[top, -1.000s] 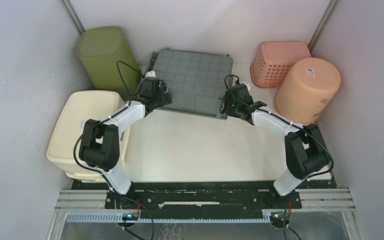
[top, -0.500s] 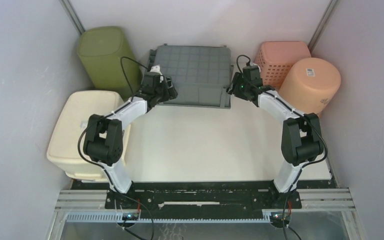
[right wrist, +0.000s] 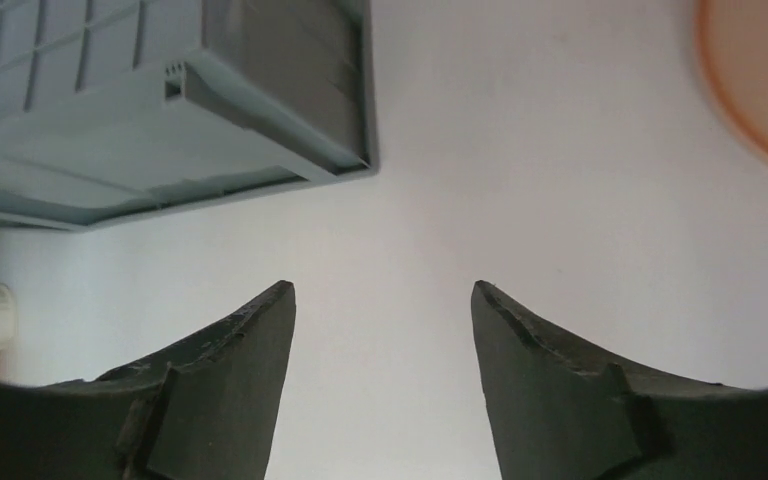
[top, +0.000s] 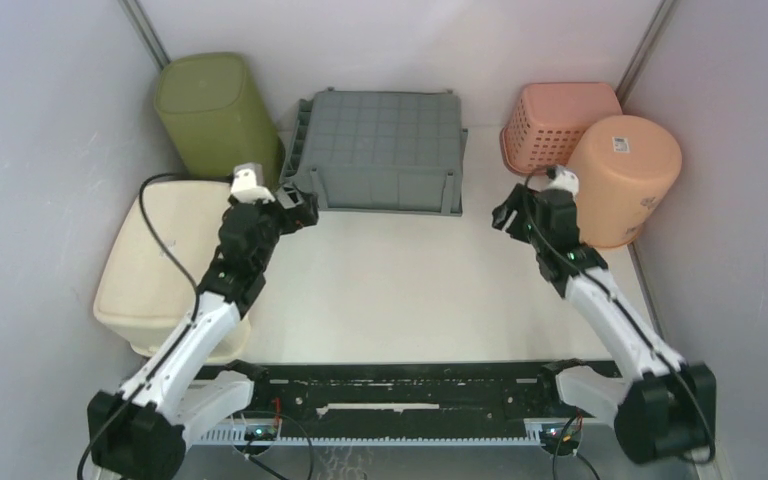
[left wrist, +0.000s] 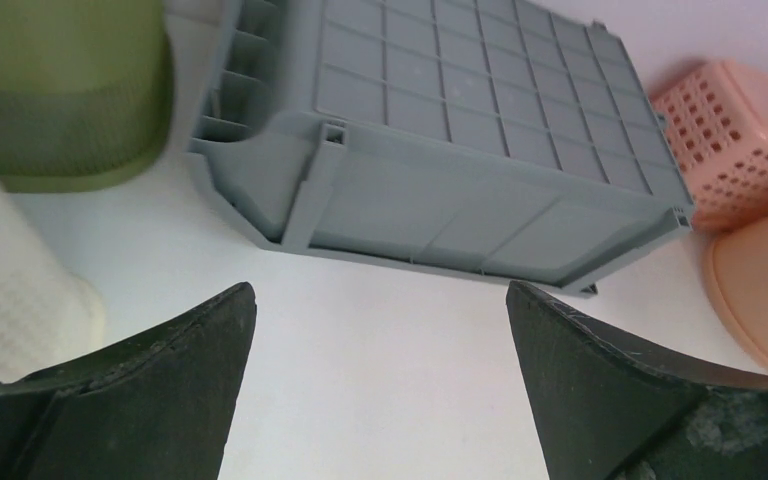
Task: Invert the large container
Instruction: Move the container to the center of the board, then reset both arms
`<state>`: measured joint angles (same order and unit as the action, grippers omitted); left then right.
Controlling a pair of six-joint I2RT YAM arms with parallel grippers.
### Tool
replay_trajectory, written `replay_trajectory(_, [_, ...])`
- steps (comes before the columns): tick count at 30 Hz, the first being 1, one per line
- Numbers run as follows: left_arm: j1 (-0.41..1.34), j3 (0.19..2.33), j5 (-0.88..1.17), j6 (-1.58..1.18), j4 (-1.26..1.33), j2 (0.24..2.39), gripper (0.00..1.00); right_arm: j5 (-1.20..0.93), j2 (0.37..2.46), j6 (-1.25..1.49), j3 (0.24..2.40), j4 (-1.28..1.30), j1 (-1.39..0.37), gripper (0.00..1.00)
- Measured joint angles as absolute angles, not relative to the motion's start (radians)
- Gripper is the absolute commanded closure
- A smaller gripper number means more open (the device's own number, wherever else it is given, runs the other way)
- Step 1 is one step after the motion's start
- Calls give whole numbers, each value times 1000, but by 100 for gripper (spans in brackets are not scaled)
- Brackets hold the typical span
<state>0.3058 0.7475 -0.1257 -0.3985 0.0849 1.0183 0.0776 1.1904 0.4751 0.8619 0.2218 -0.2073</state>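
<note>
The large container (top: 380,150) is a grey crate standing at the back middle of the table, its gridded underside facing up and its rim down on the table. It also shows in the left wrist view as the container (left wrist: 480,150) and in the right wrist view as the container (right wrist: 110,110). My left gripper (top: 300,205) hovers near its front left corner, apart from it, open and empty (left wrist: 380,290). My right gripper (top: 505,215) hangs off the front right corner, also open with nothing between its fingers (right wrist: 381,285).
A green bin (top: 210,110) stands at the back left, with a cream tub (top: 160,260) in front of it. A pink basket (top: 560,120) and an orange bucket (top: 620,175) sit at the back right. Walls close in on three sides.
Both grippers have let go of the container's near edge and moved up and apart. The container has dropped flat with its underside up. The left jaws have spread wider.
</note>
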Motion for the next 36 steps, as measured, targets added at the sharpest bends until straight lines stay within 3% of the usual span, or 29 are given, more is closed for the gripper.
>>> replay_trajectory(1, [306, 718, -153, -393, 92, 966, 0, 98, 1110, 459, 795, 196, -210, 5])
replay_trajectory(2, [305, 694, -183, -390, 96, 925, 0, 124, 1005, 432, 712, 174, -210, 1])
replay_trajectory(11, [305, 425, -362, -301, 129, 751, 0, 269, 524, 242, 327, 32, -209, 0])
replay_trajectory(14, [300, 367, -424, -243, 165, 747, 0, 310, 480, 198, 239, -41, -203, 0])
replay_trajectory(20, [245, 256, -476, -133, 336, 746, 0, 366, 602, 153, 106, -269, -189, 0])
replay_trajectory(26, [177, 105, -410, -78, 660, 841, 0, 380, 907, 129, 91, -569, -140, 0])
replay_trajectory(36, [155, 124, -381, -64, 799, 1031, 0, 363, 1235, 136, 130, -858, -69, 0])
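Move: The upturned grey container already stands about 23 cm ahead of the left hand, 21 cm to its right and 14 cm below; the cream basket is some 29 cm left and 13 cm back, the green bin 17 cm left and 24 cm ahead. From the right hand the container is about 22 cm ahead, 33 cm left and 8 cm lower, the peach bin 25 cm right and 10 cm ahead, the pink basket 14 cm right and 27 cm ahead. Bring both empty grippers away from the grey container to rest. Swing the left one, still wide open, down about 13 cm and 12 cm left with a slight draw back, rolling its left side up and turning counter-clockwise, until it ends against the cream basket's right side. Take the right one right and down, back first and then partly forward again, tipping its fingers up and opening it fully. ##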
